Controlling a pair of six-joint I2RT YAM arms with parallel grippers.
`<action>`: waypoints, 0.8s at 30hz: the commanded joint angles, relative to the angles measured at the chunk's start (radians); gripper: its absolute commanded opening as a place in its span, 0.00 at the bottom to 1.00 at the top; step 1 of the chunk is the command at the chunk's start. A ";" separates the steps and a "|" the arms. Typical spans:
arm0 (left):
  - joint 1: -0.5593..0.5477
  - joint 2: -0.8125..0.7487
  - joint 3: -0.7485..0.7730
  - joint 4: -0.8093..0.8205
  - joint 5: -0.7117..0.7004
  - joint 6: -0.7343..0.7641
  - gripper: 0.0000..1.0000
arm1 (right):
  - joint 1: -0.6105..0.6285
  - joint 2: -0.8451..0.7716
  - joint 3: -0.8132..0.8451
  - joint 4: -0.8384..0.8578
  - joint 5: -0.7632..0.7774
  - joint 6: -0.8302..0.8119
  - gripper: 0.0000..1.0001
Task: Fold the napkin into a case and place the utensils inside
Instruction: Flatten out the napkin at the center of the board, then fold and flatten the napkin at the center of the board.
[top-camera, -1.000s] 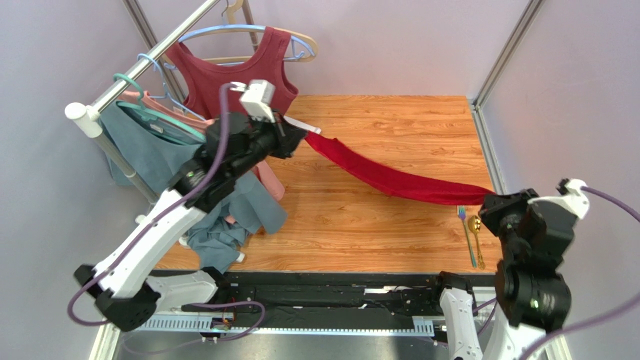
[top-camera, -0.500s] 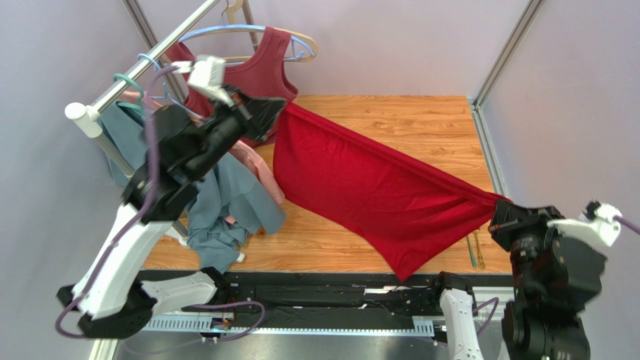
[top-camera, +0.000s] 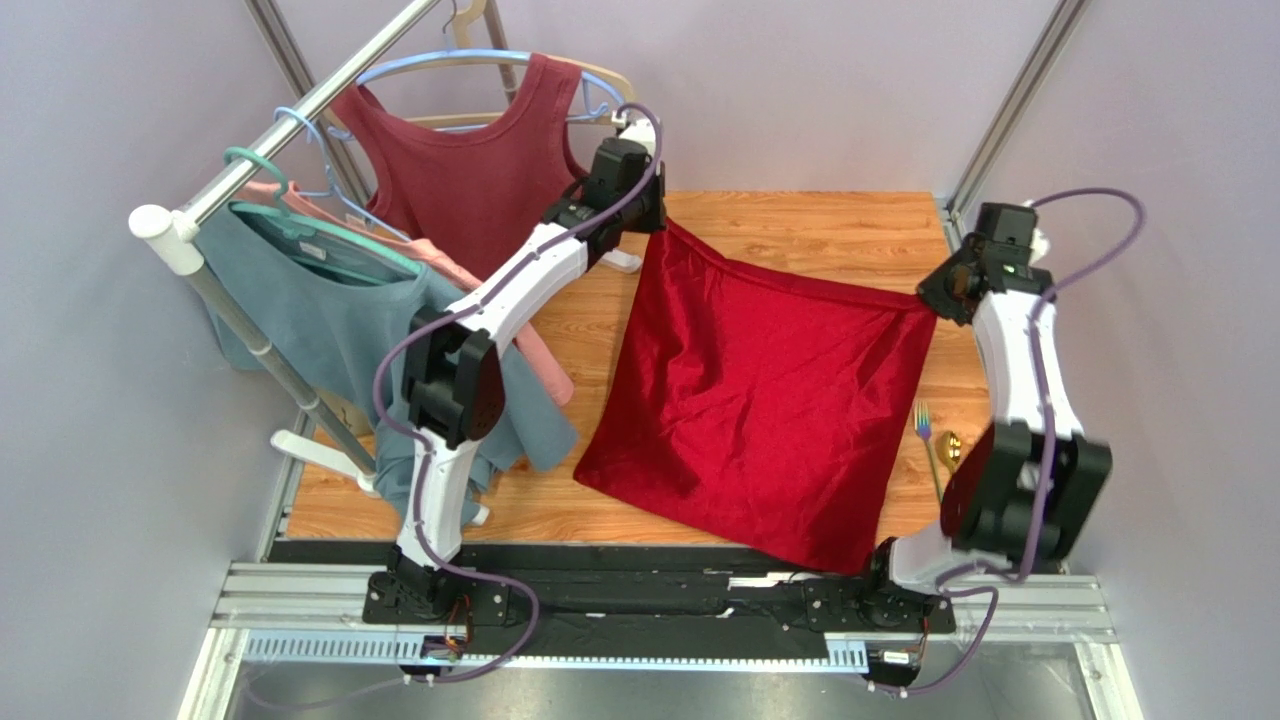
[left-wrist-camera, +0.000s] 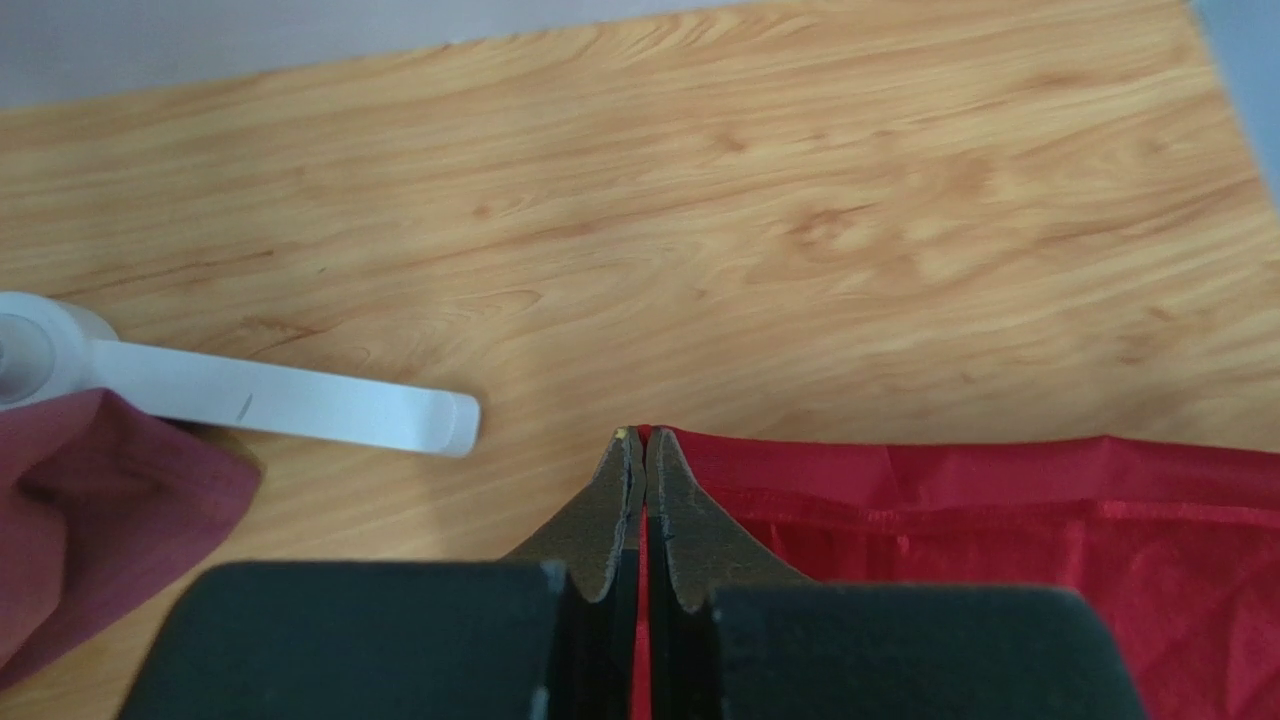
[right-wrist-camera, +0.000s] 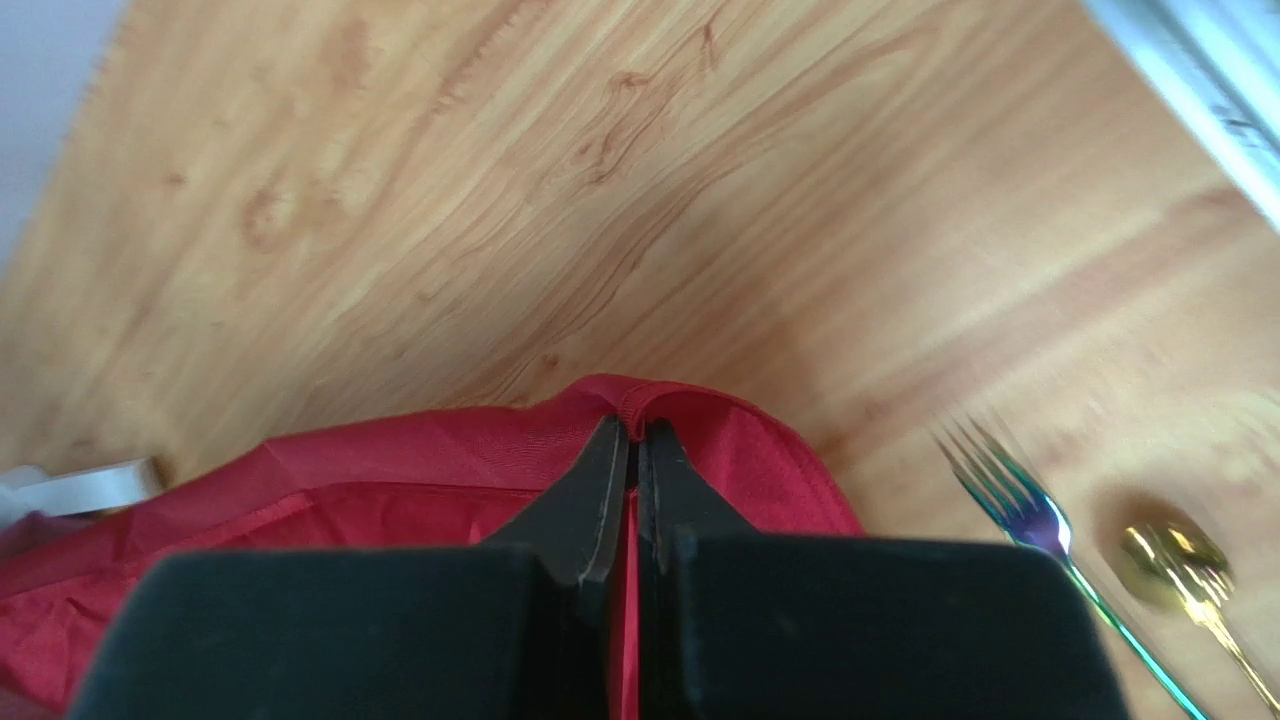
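Note:
The crimson napkin (top-camera: 766, 402) is spread out as an open square over the middle of the wooden table, held up by its two far corners. My left gripper (top-camera: 657, 222) is shut on the far left corner; the cloth (left-wrist-camera: 992, 510) runs right from its tips (left-wrist-camera: 645, 444). My right gripper (top-camera: 935, 294) is shut on the far right corner (right-wrist-camera: 706, 435), its tips (right-wrist-camera: 633, 435) pinching the hem. The utensils, a fork (top-camera: 930, 458) and a gold spoon (top-camera: 953, 450), lie at the right edge of the table, right of the cloth; both show in the right wrist view, fork (right-wrist-camera: 1037, 518) and spoon (right-wrist-camera: 1187, 563). No case is formed.
A clothes rack (top-camera: 226, 188) stands at the left with a maroon sleeveless top (top-camera: 473, 158), a teal garment (top-camera: 308, 308) and a pink one hanging. A white bar (left-wrist-camera: 271, 398) lies on the table near the left gripper. Metal posts stand at the back corners.
Both arms have swung to the far side of the table. The napkin went from a stretched band to a spread square, its near edge now down by the table's front.

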 joint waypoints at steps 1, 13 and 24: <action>0.023 0.085 0.101 0.152 0.001 0.051 0.00 | 0.007 0.218 0.122 0.189 -0.112 -0.053 0.00; 0.054 0.147 0.058 0.137 0.025 0.047 0.00 | 0.012 0.364 0.201 0.074 -0.187 -0.067 0.00; 0.056 -0.178 -0.259 -0.132 -0.048 -0.039 0.00 | 0.053 -0.064 -0.242 -0.079 -0.167 -0.027 0.00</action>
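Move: Pinched in the left fingers is the napkin's far-left corner; its spread cloth has its middle about 27 cm back, 16 cm right and some 6 below that hand. The white rack foot ends roughly 4 cm ahead, 4 cm left and 9 below. From the right hand, holding the far-right corner, the napkin's middle is about 14 cm back and 24 left; the fork lies some 19 cm back, 2 right, the spoon 22 back, 5 right, both 10 lower. Swinging the napkin's far edge down and out, both arms sink about 8 cm while reaching forward, the left some 5 cm and the right 8, then pause. Staying low, they draw back, about 6 cm left and 10 right, while sliding some 4 cm left, pulling the edge back over the cloth. Both pinches hold; the hands tip and turn 10 to 15 degrees. ##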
